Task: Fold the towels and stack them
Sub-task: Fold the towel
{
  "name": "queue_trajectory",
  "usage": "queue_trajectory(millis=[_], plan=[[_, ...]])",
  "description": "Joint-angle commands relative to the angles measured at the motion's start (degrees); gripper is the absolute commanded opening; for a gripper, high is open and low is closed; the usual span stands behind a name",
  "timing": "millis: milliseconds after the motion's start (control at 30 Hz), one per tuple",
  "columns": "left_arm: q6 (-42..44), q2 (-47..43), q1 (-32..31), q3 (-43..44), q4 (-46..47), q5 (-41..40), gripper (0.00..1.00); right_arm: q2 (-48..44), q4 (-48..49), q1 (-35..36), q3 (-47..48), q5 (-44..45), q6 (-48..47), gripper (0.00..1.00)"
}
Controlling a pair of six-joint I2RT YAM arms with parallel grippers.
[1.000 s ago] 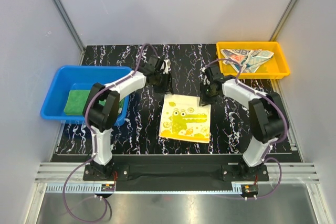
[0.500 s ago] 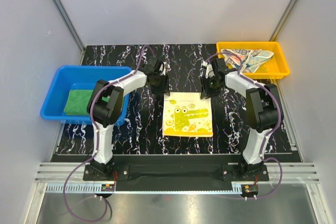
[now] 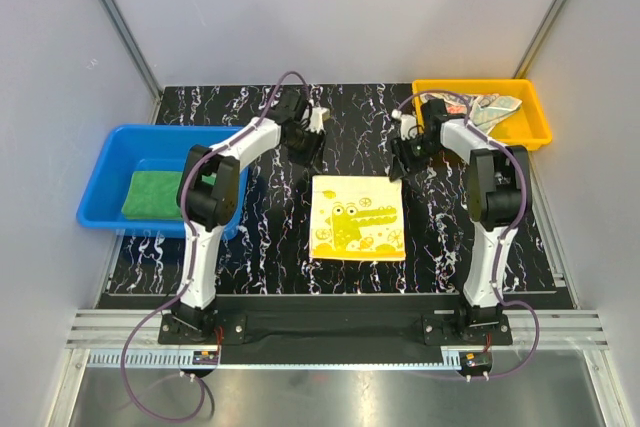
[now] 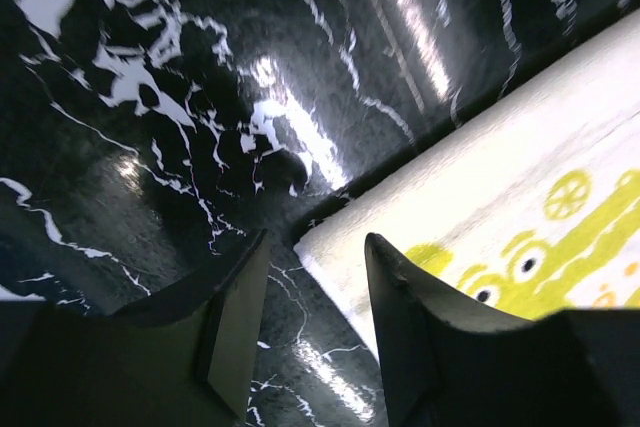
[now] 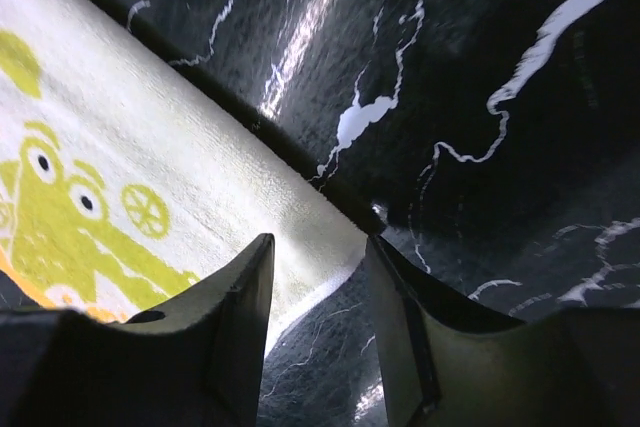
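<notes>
The pale yellow crocodile towel (image 3: 357, 217) lies flat in the middle of the table. My left gripper (image 3: 305, 147) hovers just beyond its far left corner, jaws open, nothing held; the wrist view shows that towel corner (image 4: 480, 207) below and between the fingers (image 4: 235, 317) of the left gripper (image 4: 315, 287). My right gripper (image 3: 400, 162) is open over the far right corner (image 5: 150, 147), and the right gripper (image 5: 318, 297) holds nothing. A green towel (image 3: 150, 194) rests in the blue bin (image 3: 100, 162). The printed cream towel (image 3: 480, 112) lies crumpled in the orange bin (image 3: 535, 132).
The black marbled table (image 3: 250, 247) runs between the blue bin on the left and the orange bin at the back right. Grey walls close in on both sides and the back.
The towel went from skewed to lying square. Both grippers drew back from its far corners toward the rear, and the right jaws opened wider, letting the corner go.
</notes>
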Motion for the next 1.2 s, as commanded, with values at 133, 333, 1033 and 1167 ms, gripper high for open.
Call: queue_trajectory(millis=[133,333,1033,1167], plan=[[8.1,4.8,0.6,5.0,-6.4,5.1,0.47,5.0,-8.9,-0.5,6.3,-6.1,-9.1,0.49],[9.2,6.6,0.6,6.0,-7.1,5.4,0.44,5.9,-10.0,-1.1,7.6,-4.9,-10.6,0.46],[10.8,6.5,0.6,9.9,-9.6,1.6,0.00,6.6,-7.3,-1.0,10.8,-3.6,-14.2,0.00],[9.8,3.5,1.1,9.8,-8.6,-1.2,0.00,4.3,-3.9,-1.1,11.6,-5.2,-14.1,0.00]])
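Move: Just below and about 1 cm nearer the base than the left hand is the folded crocodile towel's far left corner, some 3 cm down. The right hand hovers about 2 cm above the far right corner, which lies about 1 cm to its right. The towel's middle is some 10 cm back and 10 cm inward from each hand. The yellow bin's middle is about 13 cm ahead and 19 cm right of the right hand; the blue bin's middle, roughly 33 cm left of the left hand. Sinking onto the towel's two far corners, the left hand goes down about 3 cm and a little back, the right about 2 cm, dipping back 1 cm and then easing forward again. The wrists turn some 10 degrees, left clockwise, right counter-clockwise. Half-open fingers then shut fully, left slightly before right, pinching the corners. ##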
